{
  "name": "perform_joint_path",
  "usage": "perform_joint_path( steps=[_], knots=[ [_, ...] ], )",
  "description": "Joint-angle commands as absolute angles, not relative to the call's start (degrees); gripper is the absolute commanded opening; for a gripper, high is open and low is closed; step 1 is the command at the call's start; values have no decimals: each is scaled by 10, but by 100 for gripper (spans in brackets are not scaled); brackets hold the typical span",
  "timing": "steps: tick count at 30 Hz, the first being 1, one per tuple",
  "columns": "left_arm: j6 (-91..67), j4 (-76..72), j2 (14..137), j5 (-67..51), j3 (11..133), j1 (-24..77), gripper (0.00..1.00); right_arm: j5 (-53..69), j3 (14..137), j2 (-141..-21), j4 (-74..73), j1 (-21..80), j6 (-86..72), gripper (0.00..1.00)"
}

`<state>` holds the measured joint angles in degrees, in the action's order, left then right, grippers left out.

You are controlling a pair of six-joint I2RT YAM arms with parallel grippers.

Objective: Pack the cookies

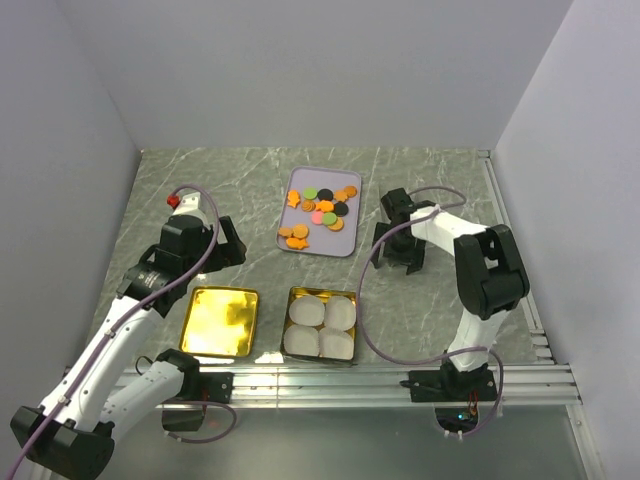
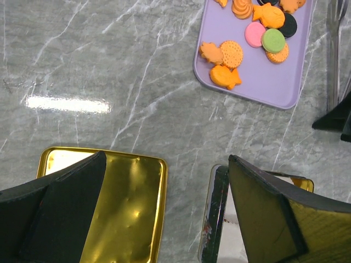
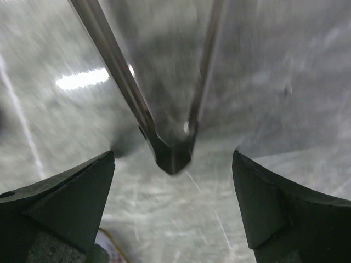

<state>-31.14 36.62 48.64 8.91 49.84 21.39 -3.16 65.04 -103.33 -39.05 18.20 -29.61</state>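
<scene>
The cookies (image 1: pixel 322 208), mostly orange with a few black, green and pink ones, lie spread out on a lavender tray (image 1: pixel 330 243) at the table's middle back. The left wrist view shows the same cookies (image 2: pixel 258 27) on that tray (image 2: pixel 274 82). My left gripper (image 1: pixel 228 250) (image 2: pixel 167 159) hangs open and holds nothing, above the gap between a gold lid and a tin. To the right of the tray, my right gripper (image 1: pixel 403 258) (image 3: pixel 173 156) stands open low over the table. The joined end of metal tongs (image 3: pixel 115 60) lies between its fingertips, untouched.
A gold lid (image 1: pixel 220 322) (image 2: pixel 129 208) lies at the near left. Beside it stands an open tin (image 1: pixel 322 292) (image 2: pixel 211 219) holding several white paper cups (image 1: pixel 320 327). The tongs (image 2: pixel 334 55) also show at the right edge of the left wrist view. Grey walls enclose the table.
</scene>
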Motion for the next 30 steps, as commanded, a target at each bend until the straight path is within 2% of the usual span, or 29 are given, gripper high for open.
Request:
perform_joint_path(
  steps=[1, 12, 18, 25, 30],
  knots=[
    [-311, 349, 478, 97, 496, 211, 99, -32, 690, -1077, -365, 162, -316, 93],
    [-311, 352, 483, 98, 497, 212, 99, -61, 875, -1198, -437, 144, -308, 89],
    [-312, 351, 483, 104, 497, 212, 99, -64, 886, -1209, -446, 143, -302, 81],
    [-310, 348, 485, 97, 497, 211, 99, -69, 863, -1194, -445, 143, -287, 46],
    [-309, 347, 485, 96, 497, 211, 99, -100, 865, -1152, -462, 143, -271, 39]
  ],
)
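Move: The tongs lie pointing forward on the table under my open right hand. Their joined end is right at my fingertips and their middle some 11 cm ahead, in line and barely lower. The cookie tray is about 18 cm ahead of that hand and 22 cm to its left; the gold tin of paper cups is roughly 16 cm back and 23 cm left. From my left hand, the tongs are about 16 cm ahead, 44 cm right and 19 cm down. I slide my right hand forward just above the table, some 9 cm along the tongs from their joined end, fingers astride the two arms and still pointing down. There I stop and close my fingers from nearly wide open to under half, pinching both arms of the tongs from the sides. ##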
